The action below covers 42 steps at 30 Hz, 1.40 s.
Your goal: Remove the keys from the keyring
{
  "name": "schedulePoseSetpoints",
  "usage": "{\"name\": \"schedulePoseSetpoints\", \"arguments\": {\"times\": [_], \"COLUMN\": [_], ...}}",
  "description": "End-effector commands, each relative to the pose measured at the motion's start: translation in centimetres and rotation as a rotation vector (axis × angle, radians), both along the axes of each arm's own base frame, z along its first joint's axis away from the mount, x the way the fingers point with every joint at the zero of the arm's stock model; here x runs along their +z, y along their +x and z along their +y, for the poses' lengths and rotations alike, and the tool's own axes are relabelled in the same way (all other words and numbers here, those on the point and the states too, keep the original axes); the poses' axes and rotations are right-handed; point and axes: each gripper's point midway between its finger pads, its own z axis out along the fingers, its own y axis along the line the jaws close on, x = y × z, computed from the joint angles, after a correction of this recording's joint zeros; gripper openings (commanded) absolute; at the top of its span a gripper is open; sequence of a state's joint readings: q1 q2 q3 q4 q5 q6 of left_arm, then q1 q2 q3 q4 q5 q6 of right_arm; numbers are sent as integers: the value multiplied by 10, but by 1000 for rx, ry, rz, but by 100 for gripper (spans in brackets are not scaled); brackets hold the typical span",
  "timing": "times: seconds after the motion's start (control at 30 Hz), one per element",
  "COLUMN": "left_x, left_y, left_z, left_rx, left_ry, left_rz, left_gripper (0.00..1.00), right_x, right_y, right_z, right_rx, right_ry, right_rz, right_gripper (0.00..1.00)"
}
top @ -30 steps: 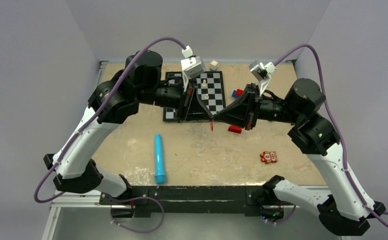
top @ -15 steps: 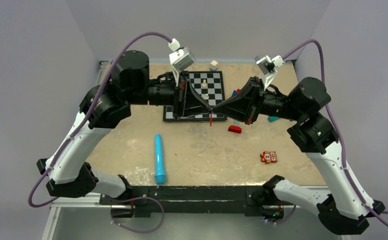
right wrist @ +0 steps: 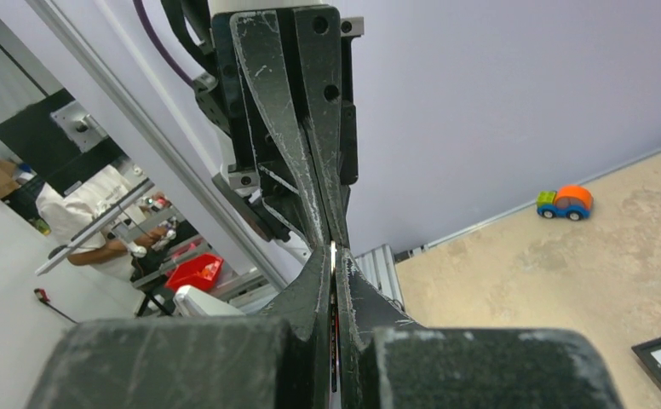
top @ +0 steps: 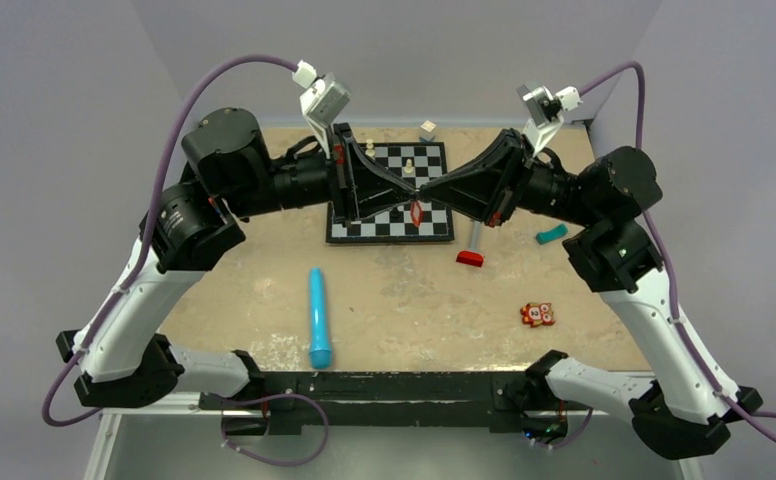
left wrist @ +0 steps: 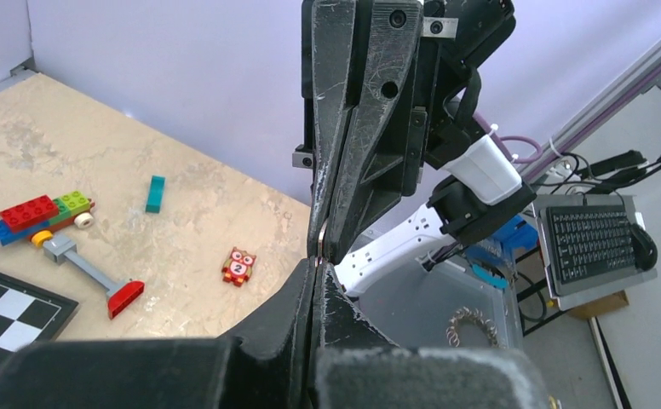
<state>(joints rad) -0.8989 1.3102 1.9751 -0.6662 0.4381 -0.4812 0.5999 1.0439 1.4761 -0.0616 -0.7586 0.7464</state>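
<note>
Over the chessboard (top: 364, 228) my left gripper (top: 410, 188) and right gripper (top: 425, 190) meet tip to tip, both shut. The keyring's red oblong tag (top: 416, 212) hangs just below that meeting point, clear of the board. In the right wrist view my right gripper (right wrist: 334, 253) pinches a thin metal sliver edge-on, with red showing deeper in the gap. In the left wrist view my left gripper (left wrist: 319, 261) is shut at the same spot, touching the right fingertips (left wrist: 337, 243). Whether that metal is ring or keys I cannot tell; no separate key shows.
A blue cylinder (top: 319, 317) lies at the near left. A red block-headed toy (top: 471, 252), an owl toy marked 2 (top: 536, 315) and a teal piece (top: 551, 234) lie to the right. White chess pieces (top: 408, 166) stand on the board. A brick car (left wrist: 42, 213) is farther off.
Both arms have lifted and carried the tag away from the board's near edge to above the board. The tag has turned and shows more of its face. Both grippers stayed shut.
</note>
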Motion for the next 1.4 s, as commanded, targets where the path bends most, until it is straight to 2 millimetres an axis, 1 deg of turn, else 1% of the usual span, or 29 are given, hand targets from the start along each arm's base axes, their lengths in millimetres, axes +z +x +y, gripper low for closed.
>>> {"name": "schedulePoseSetpoints", "arguments": {"times": [0.0,0.3,0.43,0.6,0.87,1.17,1.37], "left_x": [15,22,29,38,43,41,40], "left_y": [11,22,26,29,35,42,48], "left_z": [-8,-8,-8,-6,-2,-1,3], "left_rx": [44,117,146,176,226,279,323], "left_ry": [-89,-164,-201,-246,-295,-321,-323], "left_rz": [15,48,68,88,100,116,114], "left_gripper": [0,0,0,0,0,0,0], "right_x": [30,35,37,44,57,55,55], "right_y": [-9,-6,-4,-1,2,6,6], "right_z": [-3,-3,-2,-2,0,1,1], "right_rx": [26,12,11,11,17,25,20], "right_ry": [85,109,125,159,197,237,240], "right_rz": [-67,-61,-56,-49,-47,-8,-5], "right_gripper": [0,0,0,0,0,0,0]}}
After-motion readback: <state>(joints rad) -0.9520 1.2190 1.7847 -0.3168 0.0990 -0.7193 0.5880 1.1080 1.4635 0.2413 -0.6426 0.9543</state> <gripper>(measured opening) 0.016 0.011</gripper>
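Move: The keyring is pinched at both hands' meeting fingertips: roughly 2 cm to the right of the left hand and 2 cm to the left of the right hand, level with both, its red tag hanging about 4 cm below. Some 50 cm beneath lie the chessboard, from the left hand about 38 cm ahead and 2 cm left, and the blue tube, 5 cm ahead and 17 cm left of that hand. Up and somewhat forward, the two hands lift the keyring together at an even pace, about 4.5 cm up and some 3 cm out. The left wrist tilts its fingertips upward and swings them forward, roughly 25 degrees in all; the right tips its fingertips up by about 10 degrees. Both pairs of fingers stay shut and keep their pinch, tips still meeting. ##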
